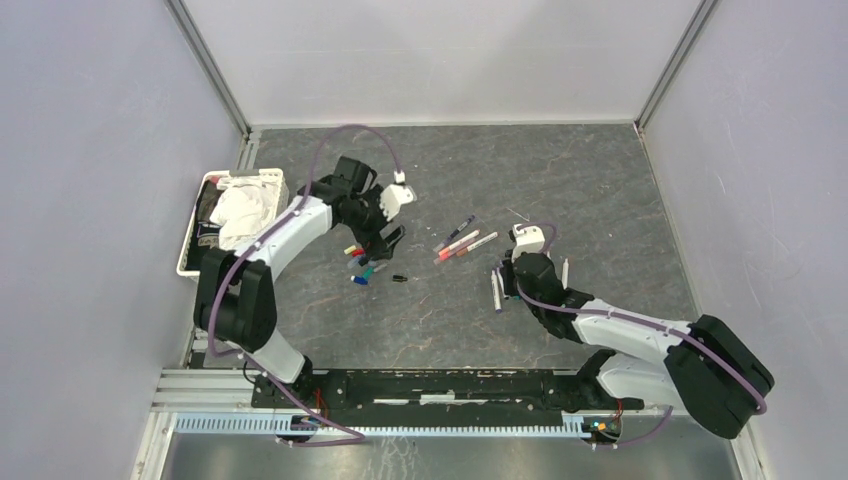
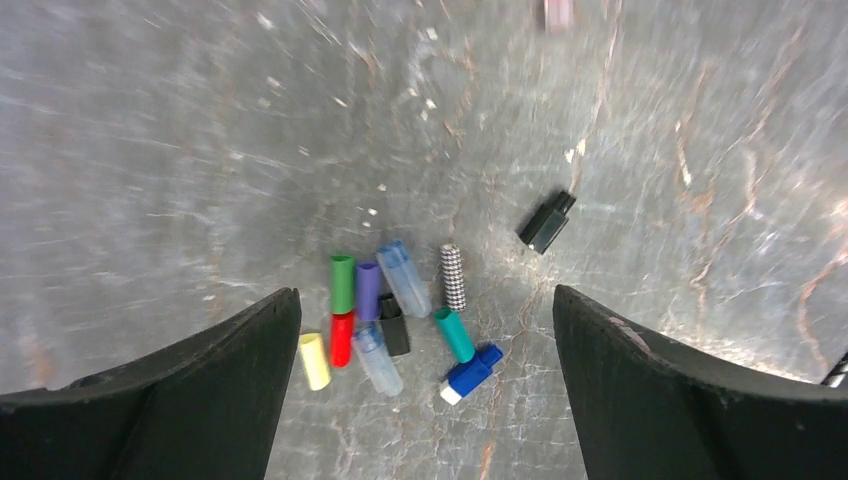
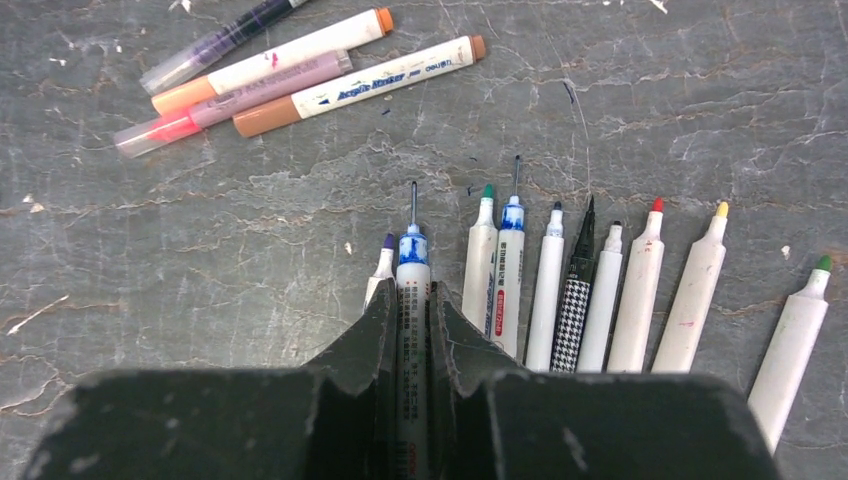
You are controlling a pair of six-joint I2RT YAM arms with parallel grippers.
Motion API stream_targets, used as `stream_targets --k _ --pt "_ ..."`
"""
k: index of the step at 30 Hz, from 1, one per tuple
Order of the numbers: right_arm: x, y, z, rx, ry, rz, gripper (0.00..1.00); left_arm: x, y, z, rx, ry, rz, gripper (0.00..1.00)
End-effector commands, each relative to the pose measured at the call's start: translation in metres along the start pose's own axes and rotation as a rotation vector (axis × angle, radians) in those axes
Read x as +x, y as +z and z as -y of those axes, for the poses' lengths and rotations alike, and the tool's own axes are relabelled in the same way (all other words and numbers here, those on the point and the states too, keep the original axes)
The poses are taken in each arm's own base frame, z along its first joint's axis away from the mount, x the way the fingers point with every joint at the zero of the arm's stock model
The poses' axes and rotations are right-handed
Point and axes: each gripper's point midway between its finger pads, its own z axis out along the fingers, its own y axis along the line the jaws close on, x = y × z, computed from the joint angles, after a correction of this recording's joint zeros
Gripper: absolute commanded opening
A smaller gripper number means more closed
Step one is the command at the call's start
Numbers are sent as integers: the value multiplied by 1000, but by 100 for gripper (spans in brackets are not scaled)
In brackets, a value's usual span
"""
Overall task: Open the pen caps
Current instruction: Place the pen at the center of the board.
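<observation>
Several loose pen caps (image 2: 342, 283) in green, purple, red, yellow, teal, blue and black lie in a pile on the table, and one black cap (image 2: 547, 222) lies apart. My left gripper (image 2: 425, 295) hangs open just above the pile (image 1: 360, 268) with nothing between its fingers. My right gripper (image 3: 411, 300) is shut on a white pen (image 3: 412, 255) with a blue collar and a bare needle tip. To its right a row of uncapped pens (image 3: 548, 285) lies side by side. Several capped pens (image 3: 300, 70) lie farther off, at the table's middle (image 1: 460, 243).
A white basket (image 1: 190, 245) holding a white cloth stands at the left edge, beside the left arm. Grey walls close in the dark stone-patterned table on three sides. The lone black cap (image 1: 399, 277) sits between the two arms.
</observation>
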Motion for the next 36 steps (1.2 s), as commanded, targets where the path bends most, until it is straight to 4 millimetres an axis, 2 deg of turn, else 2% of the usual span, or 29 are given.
stream_targets --k 1,4,7,11,14,16,22,27,30,32,36 --pt "-4 8 -2 -23 17 28 0 -55 -59 -1 -35 -110 127 100" --pt "1 11 -2 -34 13 8 3 -69 -88 -8 -84 -164 147 100" --pt "4 13 -3 -42 13 -5 10 -76 -117 -18 -176 -182 160 100" --pt "10 14 -4 -53 16 -22 22 -79 -152 -33 -352 -199 214 100" --pt "14 15 -5 -61 21 -36 26 -78 -176 -36 -453 -200 266 100" --pt "16 15 -6 -66 29 -43 28 -77 -182 -35 -474 -199 278 100" --pt "12 12 -7 -72 36 -41 30 -75 -180 -28 -430 -187 247 100" --pt "-6 6 -7 -69 28 -11 29 -79 -186 -31 -451 -194 267 100" --pt "-24 2 -11 -80 31 18 30 -82 -189 -32 -461 -201 278 100" --pt "-37 0 -14 -87 31 37 34 -84 -192 -33 -469 -209 286 100" --pt "-63 4 -22 -92 -18 62 54 -86 -197 -33 -478 -227 299 100"
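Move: The right hand holds a blue needle-tip pen, with its gap straight below: 3 cm down, the gap's middle some 3 cm back. The purple-tip pen lies about 2 cm left and 4 cm back, the green-tip pen 2 cm right and 4 cm back, the capped brown pen roughly 7 cm ahead and 5 cm left. From the left hand the loose caps centre about 3 cm left, level, 5 cm below; the black cap 4 cm right, 3 cm back. Down about 2.5 cm goes the right hand, lowering the still-gripped pen into the gap between the purple-tip and green-tip pens; its fingers open, let go, and it lifts some 4 cm, opening farther. The left hand, empty and wide open, climbs nearly 19 cm away from the caps, drifting left, its fingers tipping up and turning counter-clockwise about 20 degrees each. ##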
